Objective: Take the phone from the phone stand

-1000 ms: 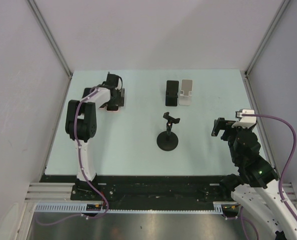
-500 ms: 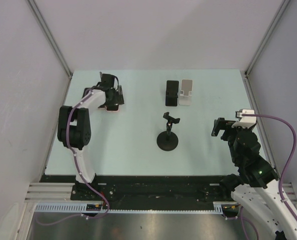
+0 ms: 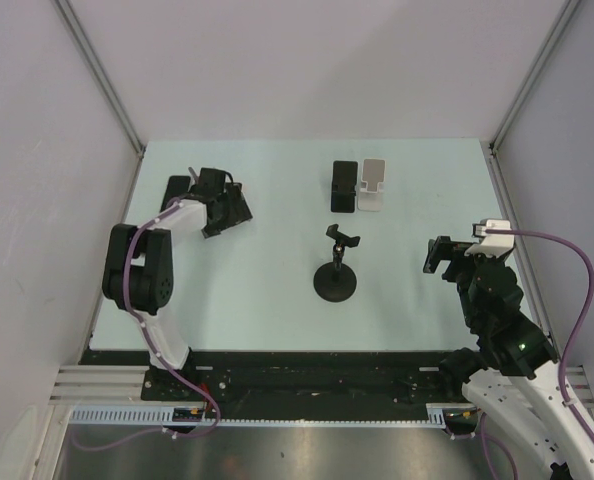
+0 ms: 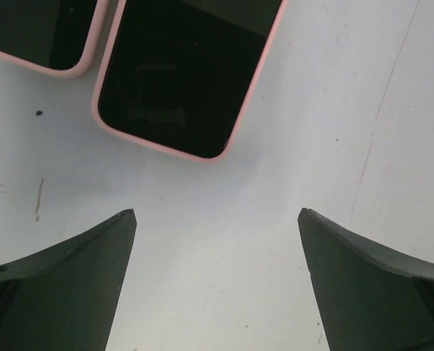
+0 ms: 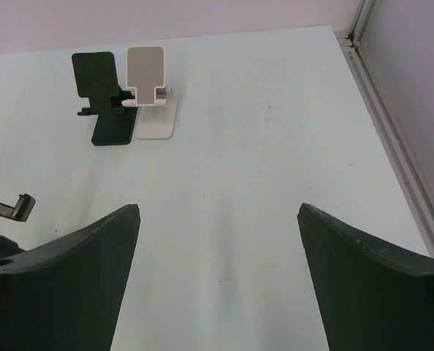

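Note:
Two phones in pink cases lie flat, screens up, on the table in the left wrist view: one (image 4: 191, 73) just beyond my left gripper (image 4: 217, 219), the other (image 4: 42, 33) at the top left corner. The left gripper is open, with only bare table between its fingers. From above, the left gripper (image 3: 225, 208) hovers at the far left beside a dark phone (image 3: 177, 187). A black phone stand (image 3: 344, 186) and a white one (image 3: 373, 186) stand at the back, both holding nothing. My right gripper (image 3: 439, 255) is open and holds nothing.
A black clamp stand on a round base (image 3: 335, 282) rises mid-table; its clamp tip (image 5: 9, 208) shows at the right wrist view's left edge. The black stand (image 5: 104, 95) and white stand (image 5: 151, 95) lie ahead of the right gripper (image 5: 218, 212). Grey walls enclose the table.
The left gripper opened wider and drew back off the pink-cased phone, turning as the left arm's elbow swung toward the near left. The right arm has stayed still.

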Robot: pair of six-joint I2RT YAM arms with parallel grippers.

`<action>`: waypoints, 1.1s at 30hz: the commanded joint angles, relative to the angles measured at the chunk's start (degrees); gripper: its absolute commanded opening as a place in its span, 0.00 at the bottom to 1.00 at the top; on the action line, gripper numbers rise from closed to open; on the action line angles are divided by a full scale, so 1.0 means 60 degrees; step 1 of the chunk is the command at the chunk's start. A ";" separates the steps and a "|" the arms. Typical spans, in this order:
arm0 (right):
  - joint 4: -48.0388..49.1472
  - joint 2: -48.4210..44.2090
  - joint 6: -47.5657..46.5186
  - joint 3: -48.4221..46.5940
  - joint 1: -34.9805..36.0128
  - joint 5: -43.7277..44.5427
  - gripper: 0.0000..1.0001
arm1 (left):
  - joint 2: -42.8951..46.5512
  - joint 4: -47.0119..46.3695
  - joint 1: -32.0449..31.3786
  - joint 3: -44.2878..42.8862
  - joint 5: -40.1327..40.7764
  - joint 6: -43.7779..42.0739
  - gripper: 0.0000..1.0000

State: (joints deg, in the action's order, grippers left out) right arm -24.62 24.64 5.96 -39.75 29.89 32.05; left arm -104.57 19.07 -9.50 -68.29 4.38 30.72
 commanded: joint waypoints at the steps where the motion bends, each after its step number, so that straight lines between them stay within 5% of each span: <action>1: 0.0134 -0.0152 0.0062 0.0003 -0.0016 0.0063 0.95 | -0.0265 -0.0776 -0.0028 -0.0218 -0.0335 0.0607 0.97; 25: 0.0149 -0.0035 -0.0011 0.0047 -0.0016 0.0136 0.95 | -0.1936 -0.0747 0.0411 -0.1860 -0.0496 0.0432 0.96; 33: 0.0397 0.0037 0.0120 -0.0011 -0.0016 -0.0666 0.95 | -0.0447 -0.0703 0.0396 -0.1085 -0.1023 0.0476 0.98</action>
State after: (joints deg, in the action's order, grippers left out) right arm -24.86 24.38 5.96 -39.44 29.89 31.66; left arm -114.48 14.98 -7.70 -77.25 0.60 33.06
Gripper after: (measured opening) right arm 0.949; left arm 0.975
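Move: The phone lying nearest the left hand has its middle about 10 cm ahead, 3 cm to the left and 3 cm below; its near end sticks out some 2 cm short of the row. The middle phone lies about 12 cm ahead and 11 cm to the left, and the far-left phone about 12 cm ahead and 18 cm to the left. From the right hand, the nearest phone lies some 29 cm ahead, 52 cm to the left and 25 cm down. The left hand's open fingers come up against the near end of the phone, the left fingertip meeting its edge, and push the phone forward along the table into line with its neighbour. The hand sinks about 1 cm early on and travels roughly 5 cm forward, slowing to a stop; the wrist scarcely turns and the fingers stay wide open. ##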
